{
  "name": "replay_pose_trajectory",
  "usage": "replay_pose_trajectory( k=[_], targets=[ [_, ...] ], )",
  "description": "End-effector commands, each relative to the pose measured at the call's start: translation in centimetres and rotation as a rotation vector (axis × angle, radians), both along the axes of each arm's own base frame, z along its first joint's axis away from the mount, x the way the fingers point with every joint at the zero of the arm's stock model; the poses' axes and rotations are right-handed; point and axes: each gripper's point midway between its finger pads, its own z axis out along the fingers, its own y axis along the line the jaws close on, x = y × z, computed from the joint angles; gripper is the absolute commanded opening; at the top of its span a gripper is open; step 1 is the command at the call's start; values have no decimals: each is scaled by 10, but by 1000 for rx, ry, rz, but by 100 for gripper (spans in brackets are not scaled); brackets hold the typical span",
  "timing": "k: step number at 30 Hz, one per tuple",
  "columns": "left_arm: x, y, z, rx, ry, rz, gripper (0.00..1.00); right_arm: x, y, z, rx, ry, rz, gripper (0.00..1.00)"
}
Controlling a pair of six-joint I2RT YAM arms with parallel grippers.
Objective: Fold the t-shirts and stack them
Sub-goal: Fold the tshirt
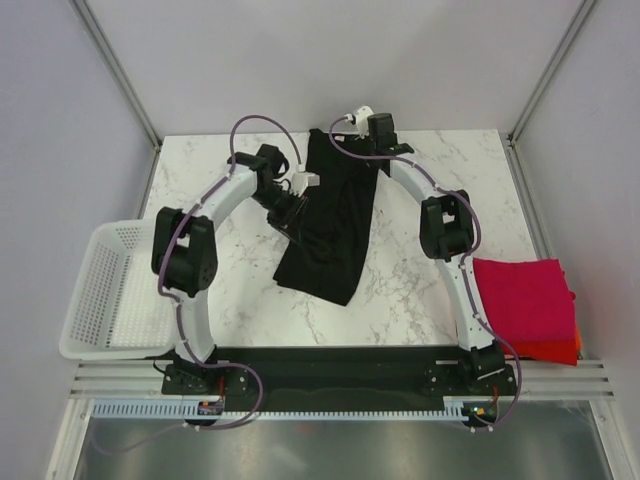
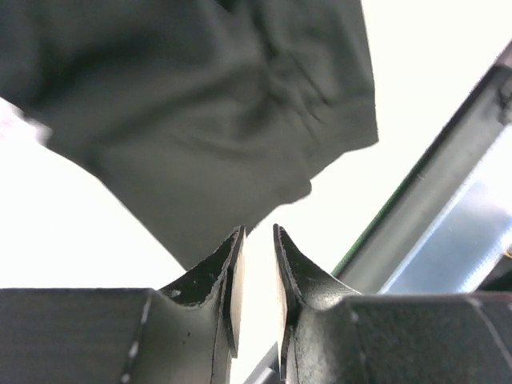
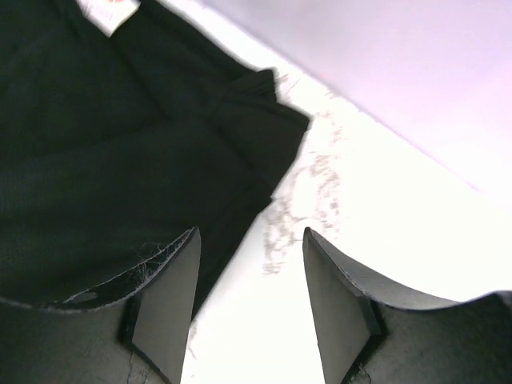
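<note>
A black t-shirt (image 1: 330, 220) lies folded into a long strip down the middle of the marble table (image 1: 430, 290). My left gripper (image 1: 290, 217) hovers at its left edge. In the left wrist view this gripper (image 2: 258, 230) has its jaws a narrow gap apart with only bright table between them, and the black cloth (image 2: 208, 120) lies just ahead. My right gripper (image 1: 346, 127) is at the shirt's far end. In the right wrist view it (image 3: 250, 232) stands wide open and empty, its left finger over the shirt's (image 3: 104, 160) edge. A folded magenta-red t-shirt (image 1: 525, 298) lies on an orange-red one (image 1: 560, 352) at the right.
A white mesh basket (image 1: 105, 290) sits at the table's left edge, partly overhanging it. Metal frame posts (image 1: 120, 75) and grey walls close in the back and sides. The black base rail (image 1: 330, 370) of the arms runs along the near edge.
</note>
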Motion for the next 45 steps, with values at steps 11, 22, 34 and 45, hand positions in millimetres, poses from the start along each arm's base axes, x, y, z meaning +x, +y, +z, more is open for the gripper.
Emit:
replay_pose_trajectory(
  k=[11, 22, 34, 45],
  targets=[
    [-60, 13, -49, 3, 141, 24, 23, -53, 51, 52, 295, 124, 189, 59],
    [-76, 14, -92, 34, 181, 50, 23, -77, 85, -4, 364, 294, 307, 55],
    [-102, -6, -89, 49, 202, -28, 22, -54, 80, -28, 320, 266, 295, 56],
    [-107, -20, -87, 53, 166, -82, 23, -35, 91, -7, 322, 167, 371, 58]
  ],
)
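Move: The near left corner of the black t-shirt lies about 9 cm back, 4 cm left and 8 cm below my nearly shut left fingers. The near right corner is some 15 cm back and 11 cm right of them, equally low. My right hand goes for the upper part of the shirt, about 7 cm back, 8 cm left and 4 cm below; the collar label sits roughly 4 cm ahead, 13 cm left and 4 cm below that hand. With my left hand I go back and down about 8 cm onto the shirt near its near left corner, fingers still nearly shut, then press and drag the cloth some 4 cm back and 3 cm to the right. My right hand lifts 5 cm, swings back and left, turning counter-clockwise and tipping its fingers down, lowers its parted fingers onto the upper shirt, then slides slightly forward. ##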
